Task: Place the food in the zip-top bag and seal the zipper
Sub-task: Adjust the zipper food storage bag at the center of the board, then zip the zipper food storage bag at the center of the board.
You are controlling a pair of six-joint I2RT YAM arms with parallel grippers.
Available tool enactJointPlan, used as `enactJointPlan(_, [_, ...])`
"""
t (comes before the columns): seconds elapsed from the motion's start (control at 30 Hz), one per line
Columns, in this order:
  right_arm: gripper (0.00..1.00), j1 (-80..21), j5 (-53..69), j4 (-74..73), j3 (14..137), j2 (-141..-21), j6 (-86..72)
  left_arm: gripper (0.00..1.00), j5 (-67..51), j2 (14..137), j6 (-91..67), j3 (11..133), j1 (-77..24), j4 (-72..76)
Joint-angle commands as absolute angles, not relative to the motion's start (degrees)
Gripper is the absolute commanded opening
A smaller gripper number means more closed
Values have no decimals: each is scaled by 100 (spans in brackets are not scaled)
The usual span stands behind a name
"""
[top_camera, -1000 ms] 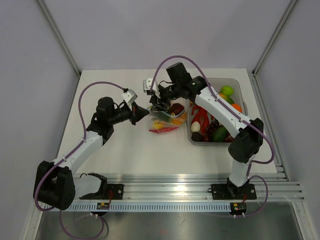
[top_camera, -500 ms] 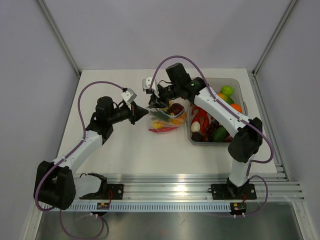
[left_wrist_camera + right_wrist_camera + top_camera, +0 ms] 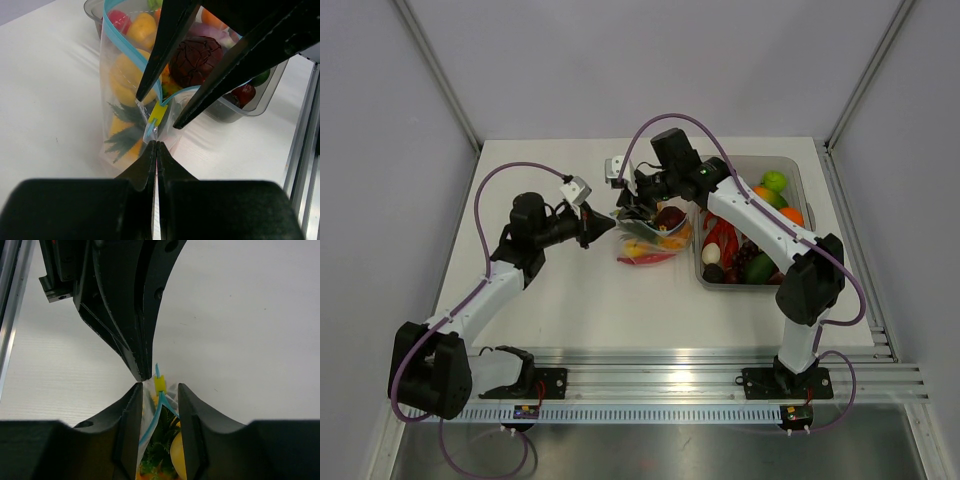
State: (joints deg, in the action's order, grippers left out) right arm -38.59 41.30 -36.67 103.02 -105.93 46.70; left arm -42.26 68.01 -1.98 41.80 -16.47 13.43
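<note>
The zip-top bag (image 3: 650,242) lies mid-table, holding yellow, orange and red food (image 3: 124,75) and a dark brown piece (image 3: 196,59). Its blue zipper (image 3: 125,46) gapes along most of the mouth and meets at a yellow slider (image 3: 159,384). My left gripper (image 3: 156,144) is shut on the clear bag corner just past the slider, also seen from above (image 3: 605,227). My right gripper (image 3: 160,388) stands open astride the zipper at the slider, its fingers (image 3: 165,45) reaching down from the far side. More food (image 3: 752,262) fills the tub.
A rigid clear tub (image 3: 798,178) stands right of the bag, almost touching it. The right arm (image 3: 760,215) arches over the tub's left side. The aluminium rail (image 3: 720,365) runs along the near table edge. The white table (image 3: 570,300) lies left of and in front of the bag.
The right gripper has barely moved over the bag's mouth, its jaws narrowing. The left gripper has kept its hold in place.
</note>
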Motion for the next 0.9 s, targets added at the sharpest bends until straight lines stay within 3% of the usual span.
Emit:
enactJointPlan(0.0, [40, -3937, 4017, -3419, 10336, -10555, 4658, 0, -4386, 6741, -202, 4403, -1600, 1723])
enactJointPlan(0.17, [23, -3929, 3858, -3454, 10362, -10591, 4685, 0, -4394, 6706, -202, 4403, -1573, 1714])
enactJointPlan(0.3, [1, -3946, 3850, -3498, 10380, -10582, 4667, 0, -4386, 6610, -211, 4368, -1556, 1714])
enactJointPlan(0.47, [0, -3929, 3779, -3577, 10362, -10494, 4667, 1, -4508, 6487, -281, 4280, -1547, 1854])
enactJointPlan(0.53, [0, -3937, 3832, -3542, 10310, -10450, 4676, 13, -4701, 6513, -220, 4315, -1538, 1898])
enactJointPlan(0.57, [0, -3937, 3867, -3525, 10301, -10424, 4658, 25, -4702, 6539, -194, 4350, -1538, 1803])
enactJointPlan(0.67, [0, -3929, 4042, -3489, 10336, -10398, 4553, 34, -4650, 6522, -35, 4430, -1521, 1565])
enactJointPlan(0.87, [0, -3938, 4166, -3322, 10309, -10301, 4447, 35, -4702, 6460, 317, 4228, -1512, 1879])
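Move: The bag's yellow zipper slider already sits between the right hand's open fingers, within 1 cm of their midpoint. From the shut left hand it is some 2 cm to the right and 1 cm ahead. In the bag's mouth, a dark red food lies about 11 cm to the right of the right hand, level with it fore and aft and roughly 4 cm lower; the food bin's middle is some 31 cm right, 2 cm ahead and 12 cm below. The yellow slider gets pinched as the right hand edges about half a centimetre forward and shuts its fingers on it, then holds there. Once that grip is closed, the left hand rises roughly 1.5 cm at the near end of the zipper and opens its fingers to about a third, letting go of the bag's corner. ##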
